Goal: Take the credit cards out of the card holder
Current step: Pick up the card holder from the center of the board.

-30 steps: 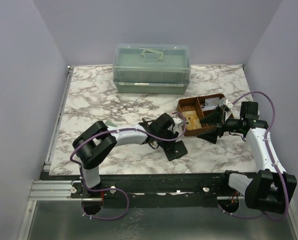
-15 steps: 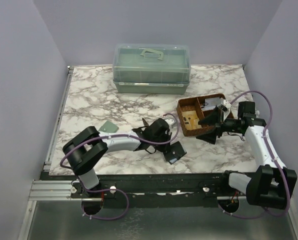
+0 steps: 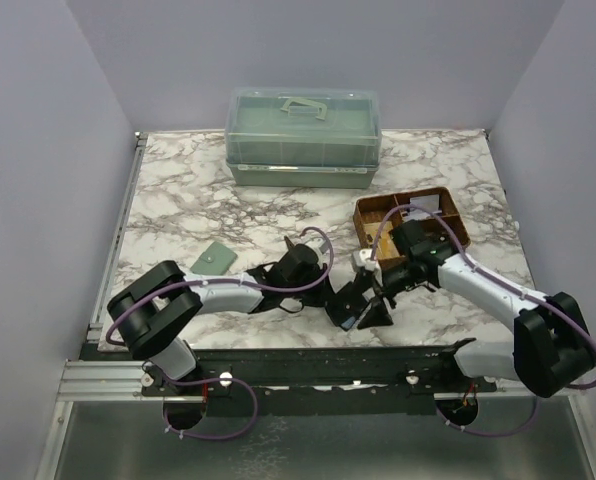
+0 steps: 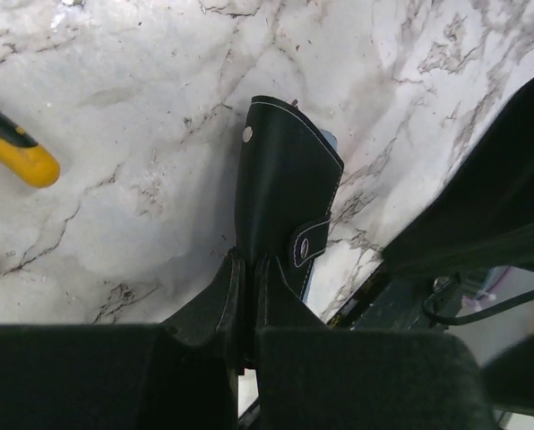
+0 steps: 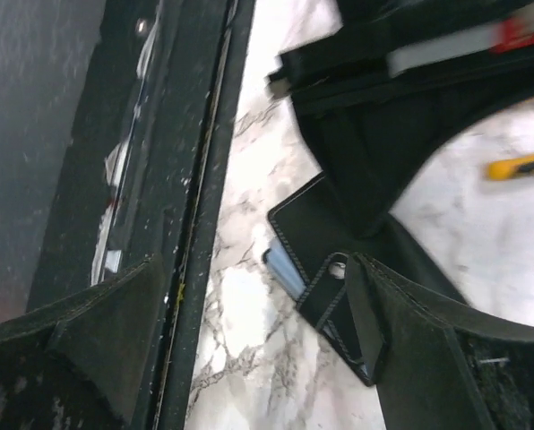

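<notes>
The black card holder [image 3: 353,302] lies near the table's front edge, its snap strap [image 4: 310,244] fastened across it. My left gripper [image 4: 246,288] is shut on the holder's near edge [image 4: 280,193]; in the top view this gripper [image 3: 335,292] is just left of the holder. My right gripper [image 3: 376,306] stands open right beside it, one finger [image 5: 410,345] over the holder's strap [image 5: 331,288] and the other finger [image 5: 101,336] over the table's black edge. A blue-grey edge [image 5: 283,265] peeks out of the holder; I cannot tell if it is a credit card or lining.
A sage-green wallet [image 3: 215,258] lies behind my left arm. A brown compartment tray [image 3: 448,205] stands behind the right arm, and a green lidded box [image 3: 303,135] at the back. A yellow tool [image 4: 16,154] lies on the marble. The black front rail [image 5: 191,206] runs close by.
My left gripper has shut on the card holder and the arm behind it has shifted left, uncovering more of the green wallet. The right arm swung from the brown tray down to the holder.
</notes>
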{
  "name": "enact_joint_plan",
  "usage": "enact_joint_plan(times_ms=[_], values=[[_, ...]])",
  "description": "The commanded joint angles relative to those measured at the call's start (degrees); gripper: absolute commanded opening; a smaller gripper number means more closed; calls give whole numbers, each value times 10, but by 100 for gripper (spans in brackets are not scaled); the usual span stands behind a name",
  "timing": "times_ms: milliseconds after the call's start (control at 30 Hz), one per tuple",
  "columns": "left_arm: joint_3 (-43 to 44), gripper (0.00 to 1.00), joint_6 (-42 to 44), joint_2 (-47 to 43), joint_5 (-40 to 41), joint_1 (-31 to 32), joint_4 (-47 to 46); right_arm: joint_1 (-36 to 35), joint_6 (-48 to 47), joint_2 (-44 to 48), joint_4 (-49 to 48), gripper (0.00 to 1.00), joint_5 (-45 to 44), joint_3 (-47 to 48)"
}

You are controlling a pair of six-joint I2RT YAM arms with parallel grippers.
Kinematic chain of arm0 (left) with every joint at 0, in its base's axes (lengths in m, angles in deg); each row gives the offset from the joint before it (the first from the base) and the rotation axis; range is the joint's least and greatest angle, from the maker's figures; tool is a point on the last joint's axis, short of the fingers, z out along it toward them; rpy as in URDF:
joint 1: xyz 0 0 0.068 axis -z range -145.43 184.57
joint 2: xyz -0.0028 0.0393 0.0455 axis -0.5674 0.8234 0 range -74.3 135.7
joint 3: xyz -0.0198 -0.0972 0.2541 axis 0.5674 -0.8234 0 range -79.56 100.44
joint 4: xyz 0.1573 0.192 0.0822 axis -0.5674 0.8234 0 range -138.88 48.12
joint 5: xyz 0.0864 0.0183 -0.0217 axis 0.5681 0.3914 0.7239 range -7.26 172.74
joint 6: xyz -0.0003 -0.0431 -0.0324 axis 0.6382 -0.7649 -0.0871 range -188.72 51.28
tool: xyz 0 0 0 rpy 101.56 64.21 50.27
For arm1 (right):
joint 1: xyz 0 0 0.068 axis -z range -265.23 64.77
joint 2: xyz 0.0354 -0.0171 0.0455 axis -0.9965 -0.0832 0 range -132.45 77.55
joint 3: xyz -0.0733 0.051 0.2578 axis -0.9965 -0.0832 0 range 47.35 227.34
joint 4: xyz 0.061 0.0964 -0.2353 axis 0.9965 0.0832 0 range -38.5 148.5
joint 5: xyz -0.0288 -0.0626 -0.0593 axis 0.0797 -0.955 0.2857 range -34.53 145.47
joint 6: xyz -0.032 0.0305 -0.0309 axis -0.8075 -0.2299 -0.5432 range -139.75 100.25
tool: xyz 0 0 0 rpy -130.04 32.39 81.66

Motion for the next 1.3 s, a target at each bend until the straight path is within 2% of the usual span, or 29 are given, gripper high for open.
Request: enact_joint_plan(times_ms=[0, 133, 333, 667, 833, 1000, 1100, 1267], values=[[-24, 0, -49, -42, -22, -8, -69, -64, -62, -29, -63, 85, -110, -30], [-33, 0, -55, -54, -38, -11, -82, -85, -69, -34, -125, 80, -169, -46], [-53, 0, -88, -71, -39, -13, -103, -90, -17, -28, -176, 73, -181, -52], [-70, 0, -140, -84, -18, -13, -128, -97, 27, -28, -201, 59, -197, -55], [-75, 0, -200, -86, 17, -13, -133, -106, 55, -37, -217, 51, -213, -52], [-83, 0, -278, -86, 56, -13, -131, -115, 86, -46, -239, 49, -248, -50], [-84, 0, -296, -89, 67, -12, -131, -119, 101, -53, -243, 49, -261, -46], [-82, 0, -305, -99, 79, -12, -131, -125, 110, -65, -243, 42, -277, -39]])
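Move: The card holder is already pinched in the left hand: its middle sits about 4 cm to that hand's right and 3 cm below the fingertips, level fore and aft. From the open right hand it lies some 4 cm to the left, 3 cm ahead and 8 cm lower. The pliers are roughly 9 cm ahead and 6 cm left of the left hand; the woven basket's middle is about 21 cm ahead and 12 cm right of the right hand. The card holder, kept in the left fingers' pinch, is raised some 2 cm and turned counter-clockwise by about 20 degrees, its snap side tilting towards the right hand. The right hand drops about 5 cm, drawing back slightly, then eases forward and a little left to the snap strap, fingertips tipping down and half closing to either side of it without shutting. ##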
